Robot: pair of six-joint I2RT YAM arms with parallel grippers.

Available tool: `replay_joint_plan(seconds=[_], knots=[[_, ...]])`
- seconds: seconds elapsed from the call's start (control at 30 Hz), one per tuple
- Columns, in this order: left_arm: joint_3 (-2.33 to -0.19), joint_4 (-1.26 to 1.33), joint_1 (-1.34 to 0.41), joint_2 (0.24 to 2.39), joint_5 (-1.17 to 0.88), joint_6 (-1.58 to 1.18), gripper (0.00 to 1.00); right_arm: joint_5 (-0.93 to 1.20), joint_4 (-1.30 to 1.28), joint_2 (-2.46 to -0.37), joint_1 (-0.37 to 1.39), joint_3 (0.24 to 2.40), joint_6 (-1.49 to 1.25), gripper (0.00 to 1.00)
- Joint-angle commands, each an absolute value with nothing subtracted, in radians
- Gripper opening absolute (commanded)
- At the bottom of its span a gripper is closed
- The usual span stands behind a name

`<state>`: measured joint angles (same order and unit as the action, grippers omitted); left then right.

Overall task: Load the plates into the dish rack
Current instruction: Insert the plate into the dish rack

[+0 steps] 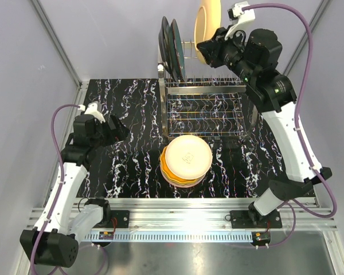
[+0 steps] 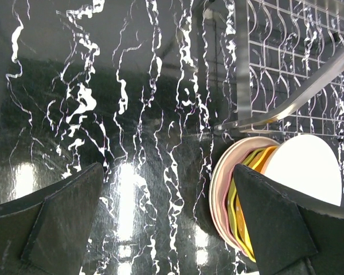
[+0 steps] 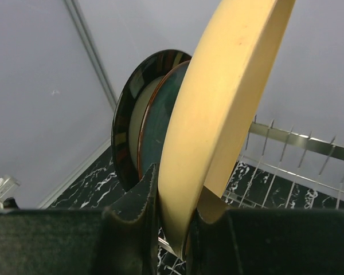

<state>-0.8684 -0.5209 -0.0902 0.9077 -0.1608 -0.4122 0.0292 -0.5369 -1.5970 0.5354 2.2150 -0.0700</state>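
My right gripper (image 1: 209, 50) is shut on the rim of a cream-yellow plate (image 1: 207, 28) and holds it on edge above the chrome dish rack (image 1: 206, 109). In the right wrist view the cream-yellow plate (image 3: 223, 109) sits between my fingers (image 3: 140, 212), just right of two dark plates (image 3: 149, 120) standing in the rack. Those two dark plates (image 1: 172, 48) stand at the rack's left end. A stack of plates (image 1: 186, 160), cream on top with orange and pink under it, lies in front of the rack. My left gripper (image 2: 166, 229) is open and empty, left of the stack (image 2: 258, 200).
The black marbled tabletop (image 1: 126, 114) lies under everything. Grey walls stand at the back and sides. The aluminium rail (image 1: 178, 209) runs along the near edge. The rack's upright tines (image 3: 286, 143) show behind the held plate.
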Motion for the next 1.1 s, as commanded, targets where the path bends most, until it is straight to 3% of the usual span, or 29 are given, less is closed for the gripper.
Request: replay_joint_plan(seconds=[0.0,0.37,1.07], knots=[[-0.854,-0.477,-0.081,0.913,-0.206,-0.414,0.99,0.204,-0.503,-1.601,0.511,2.28,-0.149,0.14],[-0.854,-0.477,-0.072,0.922,-0.221,-0.416,0.99,0.232,-0.469,-1.672,0.499,2.238,-0.179,0.13],[-0.854,-0.469,-0.06,0.939,-0.261,-0.419,0.99,0.081,-0.456,-1.721,0.499,2.157,-0.186,0.11]])
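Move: The right hand already grips the yellow plate by its near rim, high above the rack. The free slot on the top tier, just right of the teal plate, is about 11 cm ahead, 5 cm left and 15 cm below it. The teal plate's middle is some 11 cm ahead, 9 left and 8 below, with the dark plate 4 cm farther left. The plate stack lies about 17 cm back, 4 left and 50 below. From the left hand, the slot is roughly 20 cm ahead, 26 right and 19 up. The right hand brings the upright yellow plate down about 8 cm towards the free slot beside the teal plate, first going left nearly 4 cm while sinking gently, then pushing on forward and sinking faster, some 4 cm forward in all. The fingers keep their pinch on the rim while the wrist tips down by about 15 degrees and swings briefly counter-clockwise, then partly back, bringing the plate's face alongside the teal one. ##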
